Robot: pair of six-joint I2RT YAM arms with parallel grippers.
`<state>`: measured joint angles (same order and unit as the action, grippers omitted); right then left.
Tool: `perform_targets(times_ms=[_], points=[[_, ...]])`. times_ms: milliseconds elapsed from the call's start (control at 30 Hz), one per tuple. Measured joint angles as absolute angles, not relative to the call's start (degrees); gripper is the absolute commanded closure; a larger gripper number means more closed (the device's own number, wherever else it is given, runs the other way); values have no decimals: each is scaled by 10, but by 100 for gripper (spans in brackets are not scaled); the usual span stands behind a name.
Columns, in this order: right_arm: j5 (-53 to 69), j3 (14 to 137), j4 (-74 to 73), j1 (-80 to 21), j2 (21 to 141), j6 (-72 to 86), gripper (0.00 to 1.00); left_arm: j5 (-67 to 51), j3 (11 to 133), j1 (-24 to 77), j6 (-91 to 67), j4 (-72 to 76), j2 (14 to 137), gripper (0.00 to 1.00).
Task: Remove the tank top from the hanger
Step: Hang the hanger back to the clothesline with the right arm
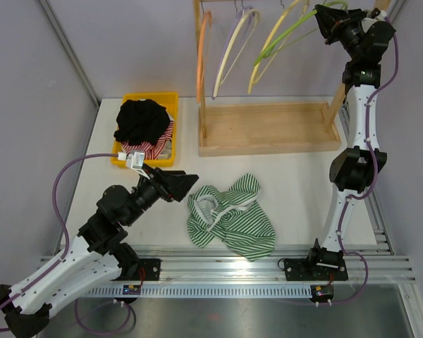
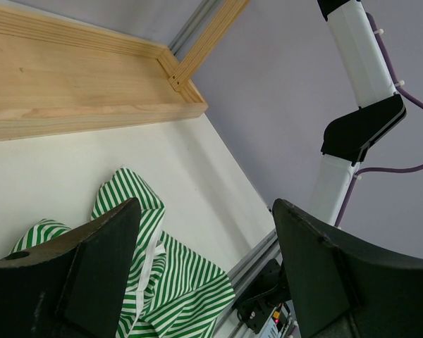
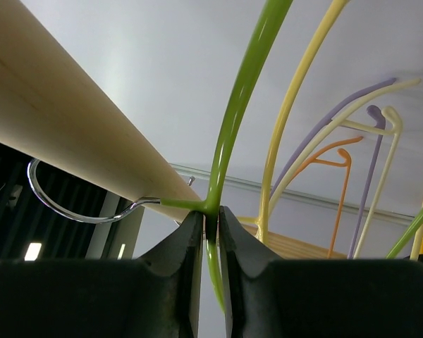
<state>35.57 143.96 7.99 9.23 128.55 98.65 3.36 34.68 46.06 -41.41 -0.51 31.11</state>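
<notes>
The green-and-white striped tank top [image 1: 233,215] lies crumpled on the table near the front edge, off any hanger; it also shows low in the left wrist view [image 2: 169,274]. My left gripper [image 1: 183,183] hovers open just left of the tank top, its jaws [image 2: 206,211] wide apart with nothing between them. My right gripper [image 1: 324,21] is raised at the rack's top right, shut [image 3: 210,215] on the bare green hanger [image 3: 247,77] just below its metal hook [image 3: 63,208]. The hook hangs on the wooden rod [image 3: 56,105].
A yellow bin [image 1: 151,97] at the back left holds a black garment [image 1: 142,120] and a red-striped one. The wooden rack base [image 1: 268,127] stands behind the tank top. Orange [image 1: 203,56], cream [image 1: 233,53] and yellow [image 1: 268,49] hangers hang on the rod. A metal rail [image 1: 268,264] runs along the front.
</notes>
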Motion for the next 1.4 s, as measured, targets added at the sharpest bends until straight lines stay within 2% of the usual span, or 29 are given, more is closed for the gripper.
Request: perform_targets(times_ms=[300,500,600,667,733,767,833,1100,1400], points=[[368,1450,108,103,1303,1011,78,39,346,461,-417,-5,307,21],[371,1412,159,105,1296,1014,77,39,343,461,-420,-3,312,21],[371,1390,167,105,1284,1013,72,38,340,461,-421,-3,315,21],[373,1376,164,106,1275,1005,63,38,339,461,-421,-3,315,21],[373,1363,152,106,1264,987,62,37,337,461,-421,-2,315,21],[372,1357,143,106,1259,978,57,37,336,461,-421,-3,315,21],[367,1338,122,107,1239,956,53,36,336,461,-421,-3,316,21],[368,1277,61,112,1177,884,52,33,336,461,-421,-3,316,21],[380,1266,53,114,1172,861,43,33,334,461,-421,-2,312,21]])
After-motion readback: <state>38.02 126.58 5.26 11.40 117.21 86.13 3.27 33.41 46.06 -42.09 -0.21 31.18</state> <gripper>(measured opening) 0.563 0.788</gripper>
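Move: The right fingers still pinch the green hanger's neck, its hook apparently already over the clothesline rail, about 5 cm above the hand and 2 cm ahead. The yellow hanger hangs about 10 cm to the left, level ahead-wise; the rack's right post stands some 14 cm to the right and 2 cm ahead. From the left hand, that rail spot is roughly 40 cm ahead, 35 cm right and 25 cm up. The right fingers open, let go of the green hanger's neck, and sink and draw back about 4 cm. ##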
